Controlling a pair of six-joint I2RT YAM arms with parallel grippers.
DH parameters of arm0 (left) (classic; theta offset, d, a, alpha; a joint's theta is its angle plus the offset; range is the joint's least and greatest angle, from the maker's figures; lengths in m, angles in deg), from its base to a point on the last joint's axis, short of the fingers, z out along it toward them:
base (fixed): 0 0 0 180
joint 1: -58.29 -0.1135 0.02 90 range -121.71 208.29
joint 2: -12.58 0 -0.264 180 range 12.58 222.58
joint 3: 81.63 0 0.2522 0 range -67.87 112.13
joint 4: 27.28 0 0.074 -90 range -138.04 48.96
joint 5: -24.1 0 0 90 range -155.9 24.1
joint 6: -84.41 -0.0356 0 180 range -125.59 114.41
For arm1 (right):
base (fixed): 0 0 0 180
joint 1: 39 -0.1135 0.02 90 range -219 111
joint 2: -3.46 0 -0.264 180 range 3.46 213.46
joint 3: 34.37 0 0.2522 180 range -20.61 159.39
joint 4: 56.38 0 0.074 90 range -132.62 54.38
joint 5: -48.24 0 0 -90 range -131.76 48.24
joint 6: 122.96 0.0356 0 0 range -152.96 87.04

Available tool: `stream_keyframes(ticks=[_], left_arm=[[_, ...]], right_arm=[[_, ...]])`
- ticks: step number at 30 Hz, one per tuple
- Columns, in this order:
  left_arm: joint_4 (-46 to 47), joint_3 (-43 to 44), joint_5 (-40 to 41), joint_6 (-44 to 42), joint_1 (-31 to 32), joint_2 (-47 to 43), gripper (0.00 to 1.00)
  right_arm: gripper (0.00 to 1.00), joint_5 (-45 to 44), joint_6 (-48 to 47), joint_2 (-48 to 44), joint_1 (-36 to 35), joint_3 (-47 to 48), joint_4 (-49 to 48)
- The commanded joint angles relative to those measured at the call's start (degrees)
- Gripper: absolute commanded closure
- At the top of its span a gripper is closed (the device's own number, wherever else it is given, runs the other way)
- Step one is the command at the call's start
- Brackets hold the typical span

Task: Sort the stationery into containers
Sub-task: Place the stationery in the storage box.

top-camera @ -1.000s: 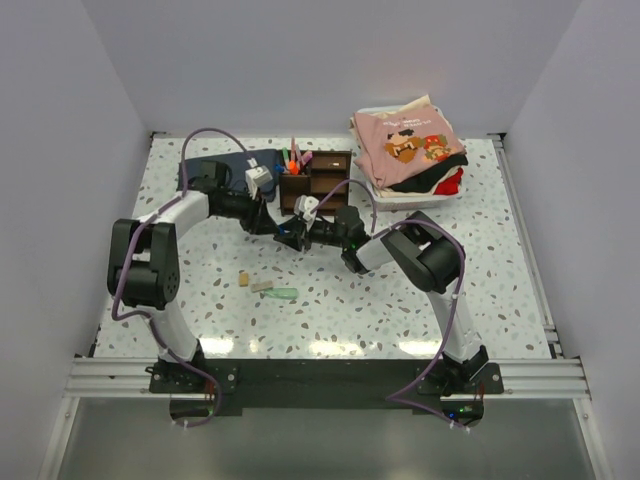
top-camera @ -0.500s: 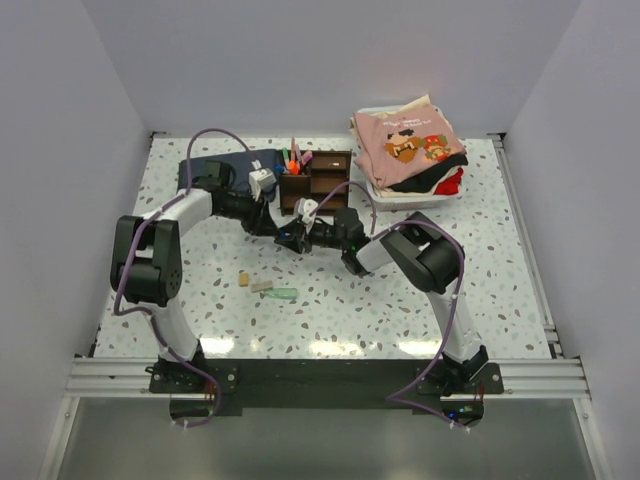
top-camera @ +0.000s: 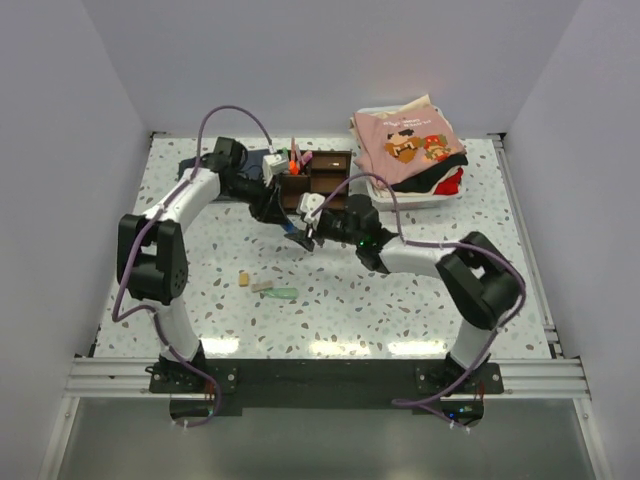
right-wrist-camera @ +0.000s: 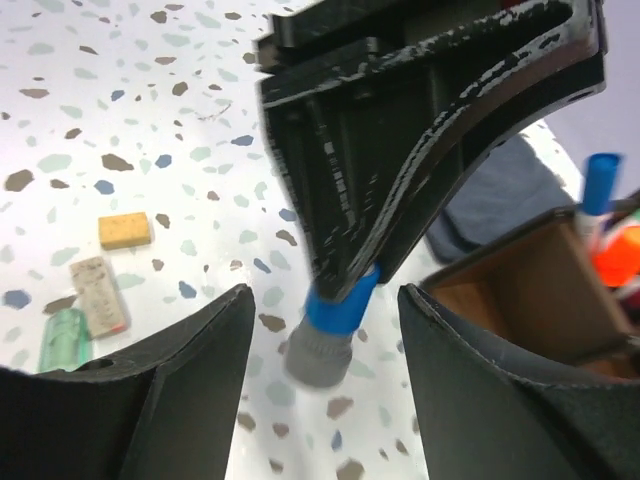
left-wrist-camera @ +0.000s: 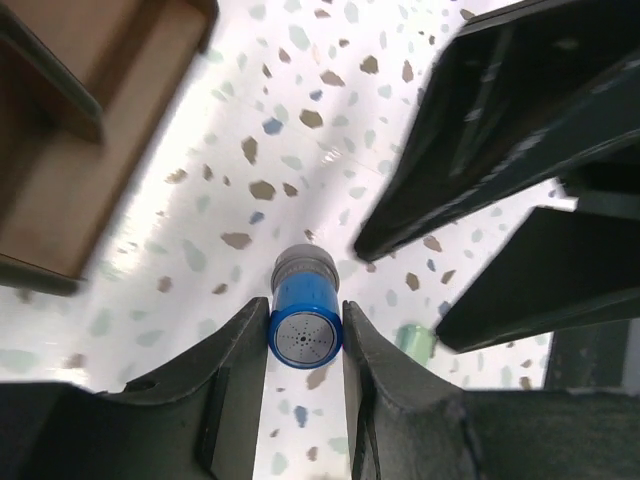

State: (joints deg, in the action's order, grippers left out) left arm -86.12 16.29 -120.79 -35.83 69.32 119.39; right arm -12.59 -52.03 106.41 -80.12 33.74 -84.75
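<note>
A tiny blue-capped bottle (left-wrist-camera: 305,320) hangs just above the table, and my left gripper (left-wrist-camera: 305,335) is shut on its blue cap. My right gripper (right-wrist-camera: 325,295) stands open around the same bottle (right-wrist-camera: 330,330), its fingers apart from it on both sides. Both grippers meet in front of the dark brown organiser (top-camera: 318,180), left gripper (top-camera: 290,222) and right gripper (top-camera: 303,232). Coloured pens (top-camera: 293,160) stand in the organiser's left compartment. A tan eraser (top-camera: 244,280), a pale eraser (top-camera: 262,286) and a small see-through green item (top-camera: 283,294) lie on the table nearer the front.
A white bin (top-camera: 420,203) piled with pink clothes stands at the back right. A dark blue cloth (right-wrist-camera: 500,195) lies left of the organiser, mostly behind my left arm. The organiser's open wooden compartments (left-wrist-camera: 90,150) are close behind the bottle.
My right gripper has opened and let go of the bottle, which stays in the left gripper. Both arms have shifted, the right elbow swinging out to the right.
</note>
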Motion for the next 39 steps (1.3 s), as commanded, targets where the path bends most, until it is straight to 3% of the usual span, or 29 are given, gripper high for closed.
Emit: stream_keyframes(ticks=[1, 5, 8, 15, 24, 39], left_arm=[[-10.8, 10.0, 4.0, -8.0, 1.8, -1.2, 1.00], [-13.5, 20.8, 9.4, -10.8, 6.4, 0.1, 1.00], [-15.6, 29.0, 14.8, -12.6, 10.3, 2.9, 1.00], [-21.2, 47.9, 23.1, -14.8, 15.4, 14.1, 1.00], [-16.7, 49.9, 31.4, -16.5, 19.2, 18.2, 1.00], [-11.9, 53.8, 35.0, -17.0, 19.6, 25.1, 1.00]], right_arm=[[0.36, -3.0, -8.9, -10.5, 1.8, 1.0, 27.6], [0.34, -6.0, -11.9, -18.0, 4.9, 0.1, 40.3], [0.34, -6.8, -11.0, -17.1, 8.1, 1.2, 48.1], [0.36, -4.6, -10.2, -13.9, 13.3, 3.8, 54.8], [0.36, -3.6, -11.4, -17.0, 15.6, 0.2, 56.5], [0.36, -3.0, -11.2, -16.3, 17.0, 0.7, 57.9]])
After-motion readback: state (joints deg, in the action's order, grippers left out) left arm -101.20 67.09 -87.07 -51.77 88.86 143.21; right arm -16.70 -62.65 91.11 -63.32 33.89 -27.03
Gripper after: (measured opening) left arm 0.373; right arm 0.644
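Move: The left hand holds the blue-capped jar; the storage box's open right-hand compartments lie about 12 cm ahead, 11 cm to its right and 9 cm lower. The upright pens stand some 16 cm ahead and 3 cm right, slightly lower; the folded blue cloth lies 14 cm ahead, 18 cm left and 13 cm down. From the emptied right hand those compartments are some 16 cm ahead, 6 cm right and 11 cm down. Left arcs the held jar up, forward-right about 14 cm, then down over the box; right retreats rightward, sinking. ##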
